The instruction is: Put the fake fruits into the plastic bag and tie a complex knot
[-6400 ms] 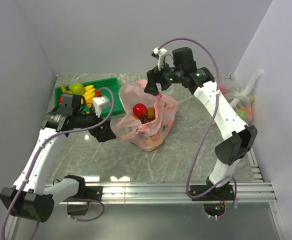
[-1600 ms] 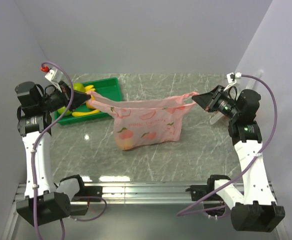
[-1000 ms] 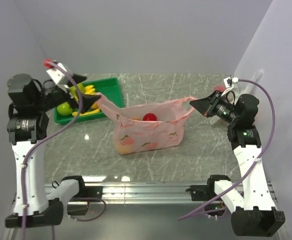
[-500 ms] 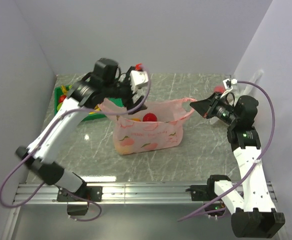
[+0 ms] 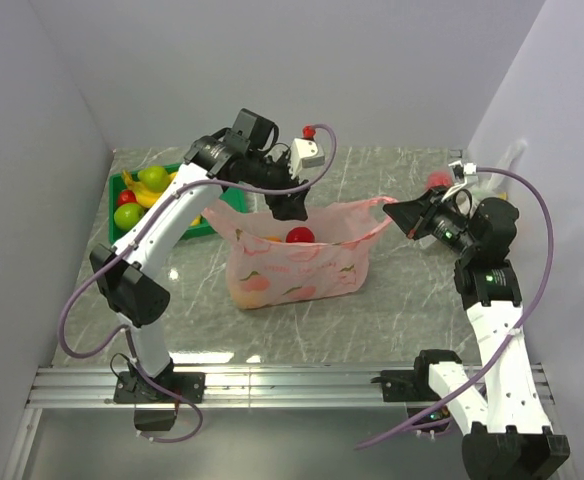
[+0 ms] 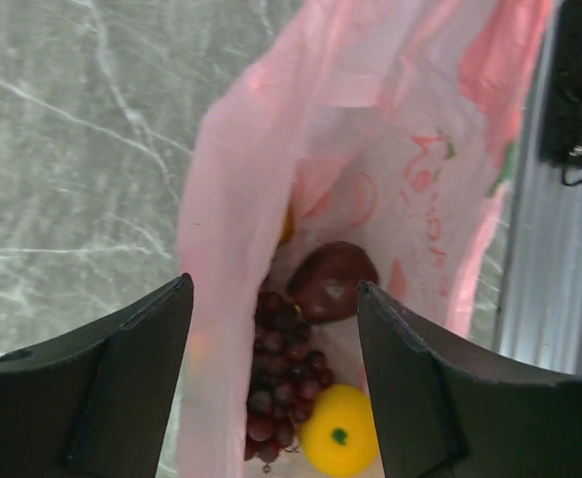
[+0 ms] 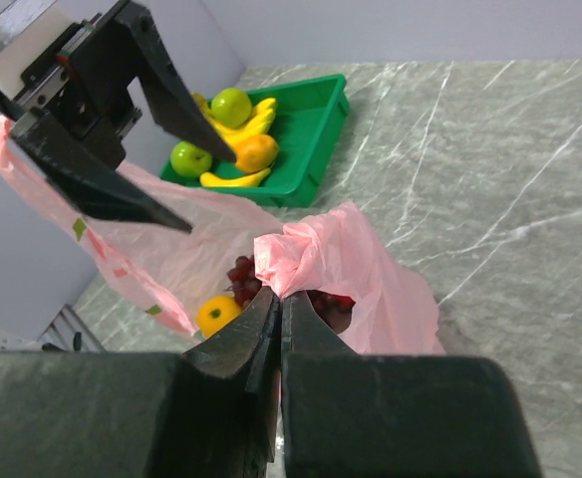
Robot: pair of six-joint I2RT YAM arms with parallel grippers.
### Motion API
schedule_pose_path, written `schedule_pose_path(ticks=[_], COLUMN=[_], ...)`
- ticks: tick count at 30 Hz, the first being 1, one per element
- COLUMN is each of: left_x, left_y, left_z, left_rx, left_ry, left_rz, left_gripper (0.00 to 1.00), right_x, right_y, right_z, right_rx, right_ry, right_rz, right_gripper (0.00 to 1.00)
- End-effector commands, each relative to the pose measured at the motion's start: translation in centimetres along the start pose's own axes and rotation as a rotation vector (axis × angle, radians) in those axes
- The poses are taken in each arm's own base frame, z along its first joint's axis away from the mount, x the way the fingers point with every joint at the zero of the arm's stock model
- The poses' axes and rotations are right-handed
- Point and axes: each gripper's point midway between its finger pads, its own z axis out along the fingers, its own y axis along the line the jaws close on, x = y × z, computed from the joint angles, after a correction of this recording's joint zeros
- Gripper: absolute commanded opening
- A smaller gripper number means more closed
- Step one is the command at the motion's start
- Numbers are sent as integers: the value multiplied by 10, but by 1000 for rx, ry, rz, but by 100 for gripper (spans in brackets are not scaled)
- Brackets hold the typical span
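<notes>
The pink plastic bag (image 5: 294,264) stands mid-table with its mouth open. My right gripper (image 5: 396,213) is shut on the bunched right handle (image 7: 316,251), holding it up. My left gripper (image 5: 288,207) hovers open over the bag's mouth, and the bag's back wall (image 6: 233,299) runs up between its fingers (image 6: 122,378). Inside lie dark grapes (image 6: 281,368), a red fruit (image 6: 333,282) and a yellow-orange fruit (image 6: 339,443). More fake fruits sit in the green tray (image 5: 222,193) at the left: green apples (image 7: 231,105), an orange (image 7: 256,152) and bananas (image 7: 236,179).
A clear bag with a white tufted top (image 5: 507,160) leans against the right wall behind my right arm. Grey walls close in the left, back and right. An aluminium rail (image 5: 292,380) runs along the near edge.
My left gripper let go of the bag's left handle and swung right to hover over the bag's mouth. The bag's left side has slackened. The right gripper keeps its hold.
</notes>
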Motion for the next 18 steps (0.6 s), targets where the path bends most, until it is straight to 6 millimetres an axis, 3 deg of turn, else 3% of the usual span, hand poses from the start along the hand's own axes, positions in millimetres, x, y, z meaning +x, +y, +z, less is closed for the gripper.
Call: schedule_pose_path(ticks=[1,5,9,12,13,14,15,18], left_x=[-1,12,16,18,17,13,13,7], left_y=[-16,-6,17,26,26,24,10,-10], left_z=[-2,10,20,24,25,23,23,15], left_rx=[104,69,-27,-56,-51,-34,38,142], left_ry=[-27,-4,11,19,18,8,9,-23], left_rz=[-31,-76,-104,-108,-104,-92,-98,-79], left_gripper=[72,68,52,46,40,22,14,0], right_x=[-19,-23,-23,-23,-22,-24,-25,-32], right_y=[-1,3,3,1,0,-1,-5,-16], right_z=[6,8,8,10,11,12,14,20], right_rx=[1,-26,-30,-24,-22,-19,-4,42], right_ry=[-62,-64,-68,-66,-66,-72,-76,-105], right_rz=[-93,-118,-143,-151,-156,-164,-171,-189], right_gripper=[0,0,0,0,0,0,0,0])
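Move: The far rim of the pink bag runs between the left hand's open fingers, about 5 cm below and 1 cm ahead and to the right. Inside the bag, some 20 cm below this hand, the red fruit lies about 5 cm back and 3 cm right; the yellow fruit is about 7 cm left of the red one. From the right hand, already pinching the bag's right handle, that rim spot is roughly 20 cm left, 1 cm ahead and 6 cm lower. The left hand sinks about 5 cm and shuts on the bag's far rim; the right, still gripping, eases forward. ##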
